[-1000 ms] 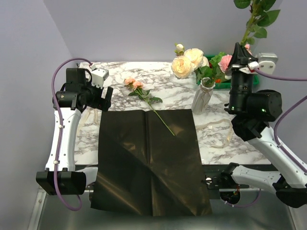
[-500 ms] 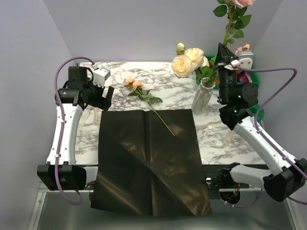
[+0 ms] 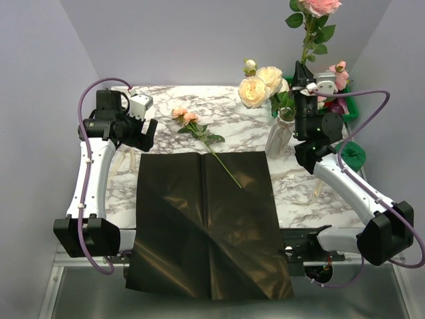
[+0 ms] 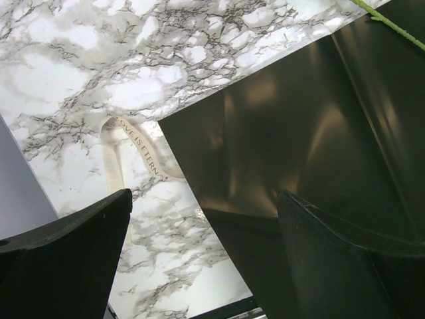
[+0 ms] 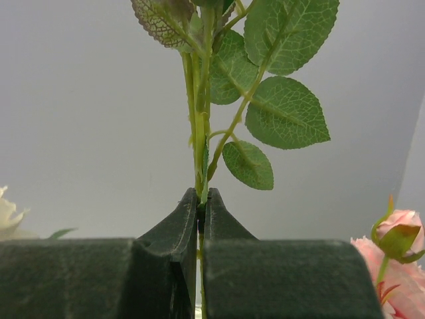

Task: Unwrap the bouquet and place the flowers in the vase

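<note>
The slim white vase [image 3: 279, 136] stands at the back right of the marble table and holds cream roses [image 3: 255, 90] and green leaves. Just right of its neck, my right gripper [image 3: 300, 70] points upward, shut on the green stem [image 5: 199, 133] of a pink rose [image 3: 319, 5] that rises above it. In the right wrist view the gripper [image 5: 202, 196] pinches that stem. The black wrapper [image 3: 206, 219] lies spread flat, hanging over the near edge. A peach rose [image 3: 186, 116] lies at its far edge. My left gripper [image 3: 147, 135] hovers open over the wrapper's [image 4: 299, 133] left corner, empty.
A green crate [image 3: 345, 106] sits behind the right arm, with small pink roses [image 3: 339, 70] above it. A dark green crinkled round object [image 3: 352, 154] lies at the right edge. Cream ribbon [image 4: 116, 153] lies left of the wrapper, more ribbon [image 3: 302, 176] to its right.
My right arm has swung left with the pink rose, bringing it upright beside the vase. The left arm has barely moved.
</note>
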Available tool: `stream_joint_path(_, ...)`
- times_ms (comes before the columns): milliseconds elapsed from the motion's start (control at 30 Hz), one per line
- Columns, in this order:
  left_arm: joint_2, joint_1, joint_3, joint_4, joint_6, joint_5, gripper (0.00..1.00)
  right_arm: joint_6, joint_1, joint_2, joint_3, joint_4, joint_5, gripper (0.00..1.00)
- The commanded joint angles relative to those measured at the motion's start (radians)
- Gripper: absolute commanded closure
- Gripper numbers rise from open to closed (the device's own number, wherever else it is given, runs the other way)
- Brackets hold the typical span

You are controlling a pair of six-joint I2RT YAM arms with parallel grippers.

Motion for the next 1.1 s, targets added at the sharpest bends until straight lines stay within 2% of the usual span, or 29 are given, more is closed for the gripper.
stream_joint_path(0, 0.013, 0.011, 0.004, 0.018, 0.006, 0.033, 0.01, -0.020, -0.010, 0.016, -0.051, 0.080, -0.017, 0.99)
stream_joint_path(267, 0.003, 0.016, -0.001, 0.014, 0.015, 0.023, 0.01, 0.003, -0.010, 0.028, -0.145, 0.108, 0.004, 0.99)
stream_joint_path(433, -0.008, 0.020, 0.002, 0.007, 0.015, 0.024, 0.01, 0.065, -0.010, -0.035, -0.192, 0.023, 0.026, 0.97)
stream_joint_path(467, -0.013, 0.022, 0.004, 0.005, 0.014, 0.029, 0.01, 0.088, -0.010, -0.049, -0.199, -0.012, 0.032, 0.84)
stream_joint_path(533, -0.016, 0.022, 0.008, 0.001, 0.012, 0.032, 0.01, 0.105, -0.010, -0.093, -0.211, -0.061, 0.027, 0.66)
stream_joint_path(567, -0.022, 0.022, 0.011, 0.001, 0.011, 0.036, 0.01, 0.131, -0.010, -0.110, -0.209, -0.129, 0.023, 0.51)
stream_joint_path(633, -0.027, 0.022, 0.013, -0.004, 0.008, 0.037, 0.01, 0.168, -0.009, -0.166, -0.212, -0.203, 0.021, 0.40)
stream_joint_path(667, -0.031, 0.020, 0.013, -0.004, 0.008, 0.037, 0.01, 0.206, -0.009, -0.190, -0.222, -0.268, 0.023, 0.31)
stream_joint_path(800, -0.047, 0.022, 0.007, -0.010, 0.002, 0.047, 0.01, 0.302, -0.004, -0.294, -0.265, -0.423, 0.027, 0.22)
stream_joint_path(1000, -0.056, 0.022, 0.013, -0.025, 0.000, 0.053, 0.01, 0.429, 0.036, -0.475, -0.330, -0.633, 0.065, 0.21)
stream_joint_path(1067, -0.059, 0.022, 0.016, -0.028, 0.000, 0.056, 0.01, 0.420, 0.097, -0.513, -0.350, -0.682, 0.082, 0.21)
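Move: The mouth of the vase that the held pink-rose stem is meant for lies about 9 cm ahead of the right hand, in line sideways and some 20 cm below; the vase's middle is about 32 cm below. Already in it, cream roses show some 12 cm left and 5 cm ahead of the hand, and pink blossoms 10 cm right and 8 cm ahead, both about 8 cm below. From the left hand the vase lies roughly 43 cm right, 16 cm ahead and 12 cm below. The pink-rose stem, still pinched at the fingertips, is lowered by the right hand some 9 cm into the vase mouth, between the blooms already there. The fingers then open wide and let go, and the hand pulls back about 8 cm towards its base, sinking a little more at the end while its fingers tip down some 20 degrees. ##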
